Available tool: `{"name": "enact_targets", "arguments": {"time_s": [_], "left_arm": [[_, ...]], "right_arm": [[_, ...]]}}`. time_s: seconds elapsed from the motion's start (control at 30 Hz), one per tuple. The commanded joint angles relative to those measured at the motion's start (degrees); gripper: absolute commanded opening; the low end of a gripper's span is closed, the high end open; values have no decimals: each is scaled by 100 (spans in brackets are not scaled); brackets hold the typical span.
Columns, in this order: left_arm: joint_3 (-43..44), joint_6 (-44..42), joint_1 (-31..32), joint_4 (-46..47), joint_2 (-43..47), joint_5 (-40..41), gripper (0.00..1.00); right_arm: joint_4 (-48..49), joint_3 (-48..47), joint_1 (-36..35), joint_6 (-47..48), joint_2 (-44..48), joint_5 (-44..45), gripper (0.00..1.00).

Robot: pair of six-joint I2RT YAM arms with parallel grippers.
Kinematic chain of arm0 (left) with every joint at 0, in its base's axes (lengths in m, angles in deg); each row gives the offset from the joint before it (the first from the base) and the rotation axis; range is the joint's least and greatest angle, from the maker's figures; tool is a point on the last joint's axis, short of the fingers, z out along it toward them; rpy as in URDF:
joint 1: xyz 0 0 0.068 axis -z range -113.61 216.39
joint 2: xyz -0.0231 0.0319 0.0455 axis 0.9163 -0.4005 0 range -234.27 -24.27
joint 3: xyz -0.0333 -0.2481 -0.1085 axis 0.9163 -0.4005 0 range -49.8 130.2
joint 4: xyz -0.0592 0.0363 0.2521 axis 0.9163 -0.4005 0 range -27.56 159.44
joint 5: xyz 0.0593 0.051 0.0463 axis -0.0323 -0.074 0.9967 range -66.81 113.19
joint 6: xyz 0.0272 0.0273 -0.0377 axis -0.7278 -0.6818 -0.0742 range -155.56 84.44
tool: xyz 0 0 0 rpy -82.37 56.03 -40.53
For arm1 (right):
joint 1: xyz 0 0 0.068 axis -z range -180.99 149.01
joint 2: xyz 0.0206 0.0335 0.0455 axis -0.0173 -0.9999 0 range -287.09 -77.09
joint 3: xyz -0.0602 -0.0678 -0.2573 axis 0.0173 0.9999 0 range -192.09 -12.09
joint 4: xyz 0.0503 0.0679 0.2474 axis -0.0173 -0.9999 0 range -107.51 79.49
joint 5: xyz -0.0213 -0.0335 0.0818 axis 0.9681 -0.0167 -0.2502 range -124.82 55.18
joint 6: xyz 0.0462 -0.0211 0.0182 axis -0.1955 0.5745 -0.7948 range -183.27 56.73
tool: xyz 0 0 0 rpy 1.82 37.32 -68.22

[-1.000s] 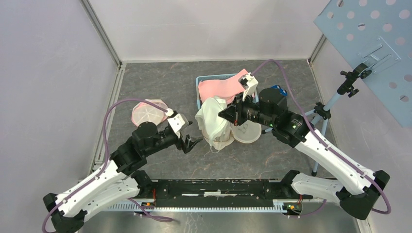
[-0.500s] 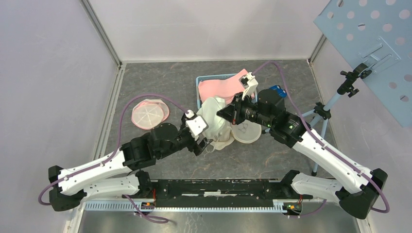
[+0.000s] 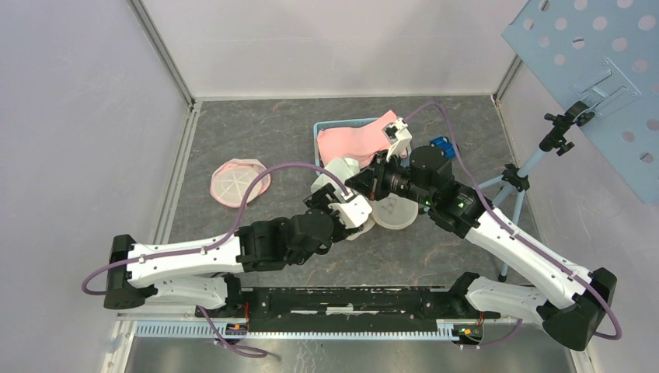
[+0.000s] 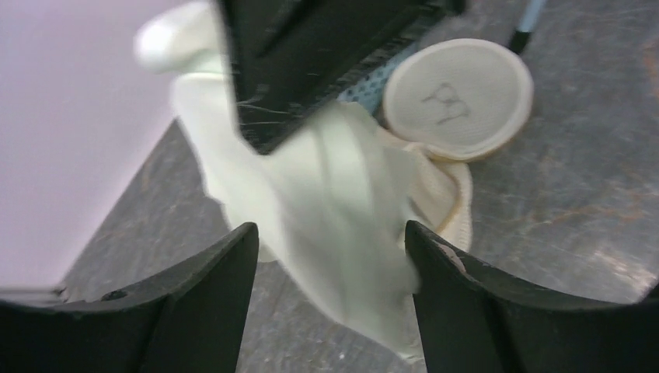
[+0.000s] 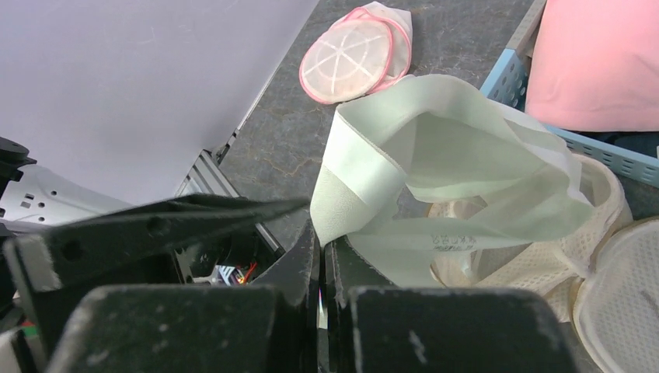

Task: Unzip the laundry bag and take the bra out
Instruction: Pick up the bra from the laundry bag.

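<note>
My right gripper (image 5: 321, 233) is shut on an edge of the pale green bra (image 5: 435, 155) and holds it up over the table. The bra's lower end hangs free above the cream mesh laundry bag (image 5: 591, 233), whose round face (image 4: 458, 97) lies on the table. My left gripper (image 4: 330, 233) is open, its two black fingers (image 4: 210, 295) on either side of the hanging bra (image 4: 334, 194) without closing on it. In the top view the left gripper (image 3: 332, 200) sits just below the bra (image 3: 340, 169), close to the right gripper (image 3: 359, 180).
A blue basket (image 3: 320, 132) holding a pink cloth (image 3: 353, 140) stands right behind the bra. A second round, pink-rimmed mesh bag (image 3: 237, 183) lies to the left. A tripod leg (image 3: 497, 183) stands at the right, and walls enclose the table.
My left arm has shifted a little to the right and turned until its open jaws straddle the hanging bra. The right gripper has kept its hold and barely moved.
</note>
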Motion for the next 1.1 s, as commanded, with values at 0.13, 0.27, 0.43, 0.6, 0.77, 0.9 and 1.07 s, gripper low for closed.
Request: {"name": "enact_targets", "arguments": {"time_s": [0.13,0.27,0.43,0.6,0.77,0.9,1.07], "left_arm": [[191,-386,35,756,283,1195,60],[266,-105,10,513,278,1154,30],[439,666,-313,222,632,745,2],[850,1577,-738,-70,842,627,2],[1445,2388,-1041,-560,634,747,2],[1899,2931,-1319,-954,496,722,2],[2004,3312,-1564,-789,615,200,2]], "right_arm": [[463,49,15,-120,123,-208,0],[570,133,13,-144,174,-285,0],[612,109,17,-68,264,-313,3],[402,-76,32,238,386,-134,39],[310,-23,174,433,723,127,78],[431,427,224,490,1172,450,88],[768,1231,242,453,1560,537,88]]}}
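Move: My right hand holds the bra by one end. The rest hangs about 2 cm ahead of that hand and 4 cm to its left, some 5 cm ahead of my open left fingers and slightly above them. From my left hand, the open laundry bag sits about 3 cm ahead, 4 cm right and 22 cm down. At similar depth are the white round lid, 4 cm ahead and 13 cm right, and the blue basket, 20 cm ahead and 7 cm right. I ease my left hand up about 3 cm and slightly left and forward, shutting its fingers to pinch the bra. Only then do I open my right fingers, let go and draw that hand right and up by about 5 cm. My left keeps climbing, some 13 cm in all, also left and forward, rolling its left side down and turning counter-clockwise. ##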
